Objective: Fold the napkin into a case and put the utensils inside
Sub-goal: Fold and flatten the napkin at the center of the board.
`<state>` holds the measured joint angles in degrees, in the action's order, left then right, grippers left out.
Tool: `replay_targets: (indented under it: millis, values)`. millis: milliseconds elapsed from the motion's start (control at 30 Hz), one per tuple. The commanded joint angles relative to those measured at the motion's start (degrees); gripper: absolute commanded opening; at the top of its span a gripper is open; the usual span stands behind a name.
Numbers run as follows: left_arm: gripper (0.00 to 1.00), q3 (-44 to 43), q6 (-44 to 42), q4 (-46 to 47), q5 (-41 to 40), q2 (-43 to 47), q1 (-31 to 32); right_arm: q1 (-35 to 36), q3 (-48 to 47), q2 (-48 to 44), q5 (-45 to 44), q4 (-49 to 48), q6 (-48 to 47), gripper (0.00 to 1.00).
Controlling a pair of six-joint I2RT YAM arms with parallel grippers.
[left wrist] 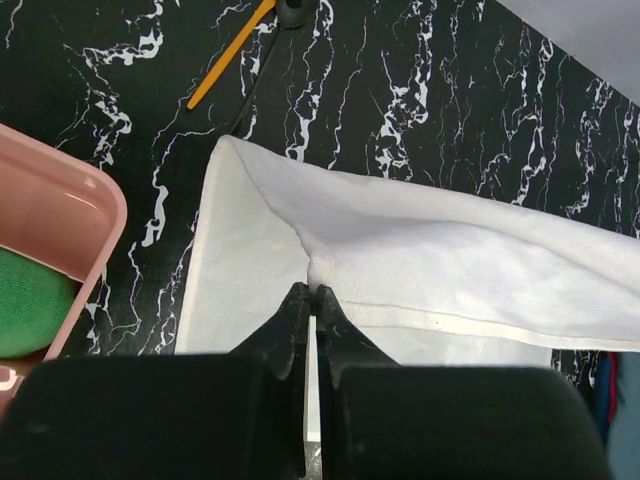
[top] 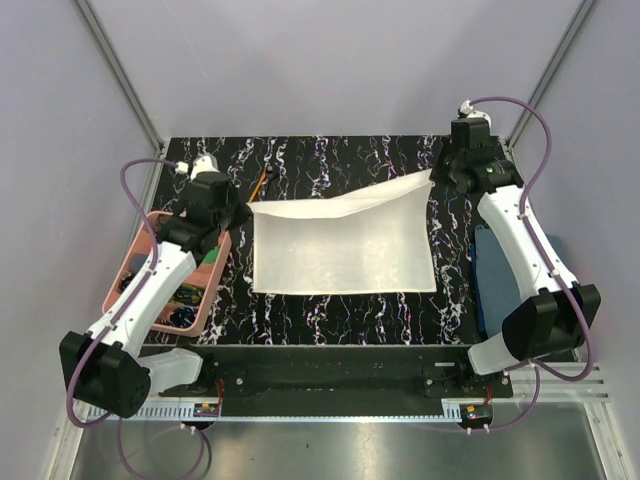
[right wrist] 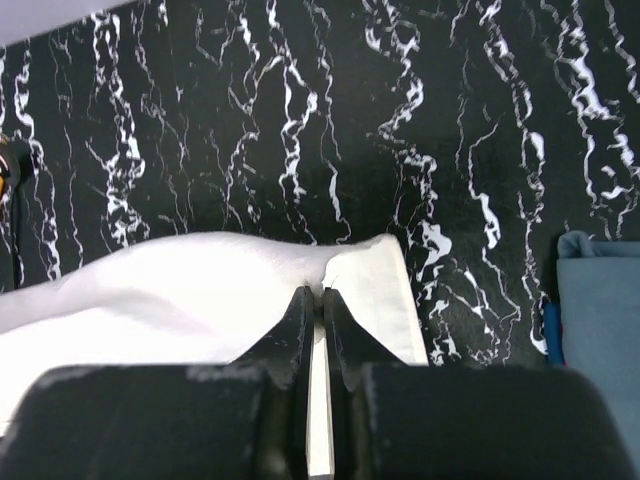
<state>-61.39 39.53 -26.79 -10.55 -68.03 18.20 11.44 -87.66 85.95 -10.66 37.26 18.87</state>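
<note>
The cream napkin (top: 345,245) lies spread on the black marbled table, its far edge lifted and folded toward the near side. My left gripper (top: 245,208) is shut on the napkin's far left corner (left wrist: 330,262); in the left wrist view the fingertips (left wrist: 312,290) pinch the cloth. My right gripper (top: 432,175) is shut on the far right corner, and the right wrist view shows the gripper (right wrist: 314,292) pinching the napkin (right wrist: 200,290) there. The orange-handled stick (left wrist: 230,55) lies on the table beyond the napkin's left corner, also visible from above as the stick (top: 264,182). A thin dark handle beside it is hard to make out.
A pink tray (top: 130,265) with small items stands at the left edge under my left arm; its rim (left wrist: 60,200) and a green thing (left wrist: 25,300) show in the left wrist view. A dark blue towel (top: 490,280) lies along the right side, beside my right arm.
</note>
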Motion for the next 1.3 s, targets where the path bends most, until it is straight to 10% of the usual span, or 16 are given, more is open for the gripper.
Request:
replay_targets:
  millis: [0,367,1267]
  values:
    - [0.0,6.96,0.9,0.94,1.32,3.33,-0.18,-0.45,7.03,-4.21,3.45,-0.08,0.37,0.0]
    - [0.0,24.37,5.64,3.84,7.9,7.04,0.87,-0.37,25.16,-9.22,6.61,-1.4,3.19,0.0]
    - [0.0,26.67,4.24,-0.55,-0.35,7.12,4.04,-0.37,36.5,-13.97,5.29,3.44,8.28,0.0]
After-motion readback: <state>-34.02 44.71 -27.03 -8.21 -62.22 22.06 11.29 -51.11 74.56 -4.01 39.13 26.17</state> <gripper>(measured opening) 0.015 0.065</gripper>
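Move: Both hands hold the upper layer's near edge up in the air. For the left hand, the lower layer's near-left corner lies about 12 cm back, 2 cm left and 17 cm below; the pink tray is 7 cm back and 20 cm left, the orange tool 13 cm ahead and 2 cm left. For the right hand, the near-right corner is some 19 cm back, 3 cm right and 22 cm below, with the blue pad 18 cm back and 22 cm right. Keeping the napkin's upper layer pinched near its two near corners, both hands swing it down and back over the lower layer towards that layer's near corners. The left sinks about 17 cm and draws back 11; the right sinks 19 and draws back 15, then lifts about a centimetre. Fingers stay shut while the wrists tip 20 to 30 degrees downwards. ##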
